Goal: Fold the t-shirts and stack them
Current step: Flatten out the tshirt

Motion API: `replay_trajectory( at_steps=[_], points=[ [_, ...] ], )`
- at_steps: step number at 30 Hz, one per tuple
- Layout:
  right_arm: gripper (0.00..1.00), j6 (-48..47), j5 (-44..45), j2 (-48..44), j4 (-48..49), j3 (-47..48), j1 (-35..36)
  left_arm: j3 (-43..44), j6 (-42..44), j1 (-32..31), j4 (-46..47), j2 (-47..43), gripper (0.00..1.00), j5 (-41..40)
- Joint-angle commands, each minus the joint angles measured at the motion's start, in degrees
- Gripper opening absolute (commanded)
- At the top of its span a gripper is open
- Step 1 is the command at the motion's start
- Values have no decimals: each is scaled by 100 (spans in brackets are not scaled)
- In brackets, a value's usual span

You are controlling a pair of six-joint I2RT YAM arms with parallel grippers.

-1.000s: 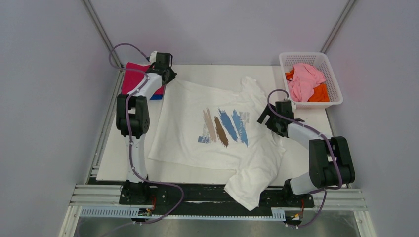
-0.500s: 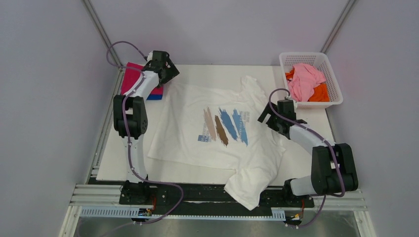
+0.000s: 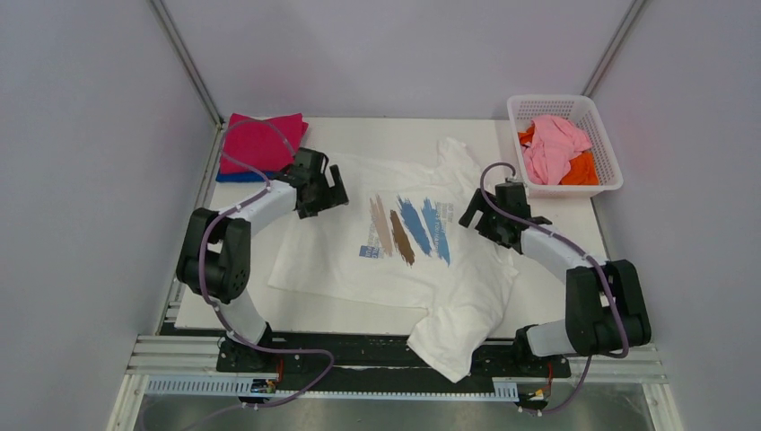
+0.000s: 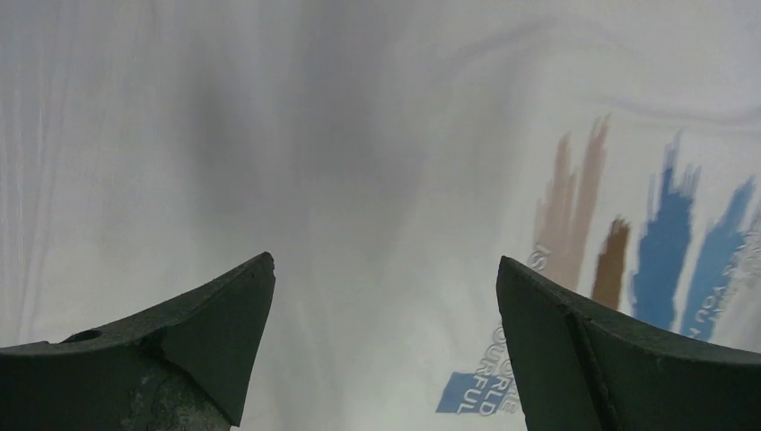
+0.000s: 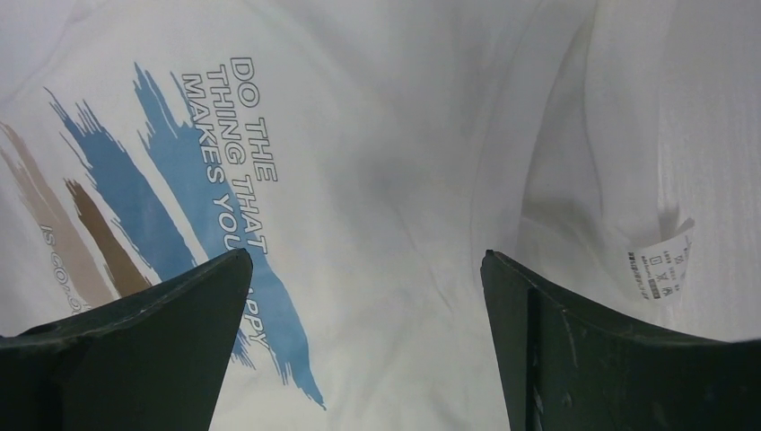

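Note:
A white t-shirt (image 3: 341,256) with blue and brown brush strokes (image 3: 408,229) lies spread print-up on the table, and one sleeve (image 3: 449,346) droops over the near edge. My left gripper (image 3: 332,190) hovers open over the shirt's left half, nothing between its fingers (image 4: 384,260). At the shirt's right side my right gripper (image 3: 474,215) is open over the cloth beside the print (image 5: 366,253); a care label (image 5: 660,265) shows nearby. A folded magenta t-shirt (image 3: 260,144) rests on a blue one (image 3: 235,177) at the far left corner.
A white lattice basket (image 3: 599,130) at the far right holds a crumpled pale pink t-shirt (image 3: 552,148) and an orange one (image 3: 583,169). The white table board (image 3: 556,287) shows bare to the right of the shirt. Grey walls close in both sides.
My left gripper opened at the shirt's far left corner, then swung right and nearer over the shirt, uncovering the magenta stack. The right gripper shifted slightly left.

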Motion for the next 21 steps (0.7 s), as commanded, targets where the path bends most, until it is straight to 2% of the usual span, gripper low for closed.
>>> replay_trajectory(
  at_steps=[1, 5, 11, 21],
  points=[
    [100, 72, 387, 398, -202, 326, 77, -598, -183, 73, 378, -68, 100, 103],
    [100, 83, 404, 1027, -229, 613, -28, -488, -164, 178, 146, 377, 100, -144],
    [100, 4, 472, 2087, -372, 1400, -270, -296, -303, 576, 262, 1010, 100, 317],
    [100, -217, 184, 3706, -558, 3560, -776, 1262, -401, 776, -155, 1973, 100, 34]
  ],
)
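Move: The white t-shirt lies spread under both open hands: the middle of its print is about 24 cm right of and 10 cm back from the left hand, some 6 cm below. From the right hand, the same print is about 18 cm left, 2 cm back and 3 cm below. The folded stack is 16 cm ahead of the left hand and 19 cm to its left. The basket stands 23 cm ahead of the right hand and 24 cm to its right. The white t-shirt is pressed down near both sides by spread fingertips and dragged forward. The left hand sinks about 5 cm, first easing back, then pushes forward some 9 cm and slightly left; the right hand drops nearly 3 cm, then sweeps about 13 cm forward, drifting right. Both grippers stay wide open. ##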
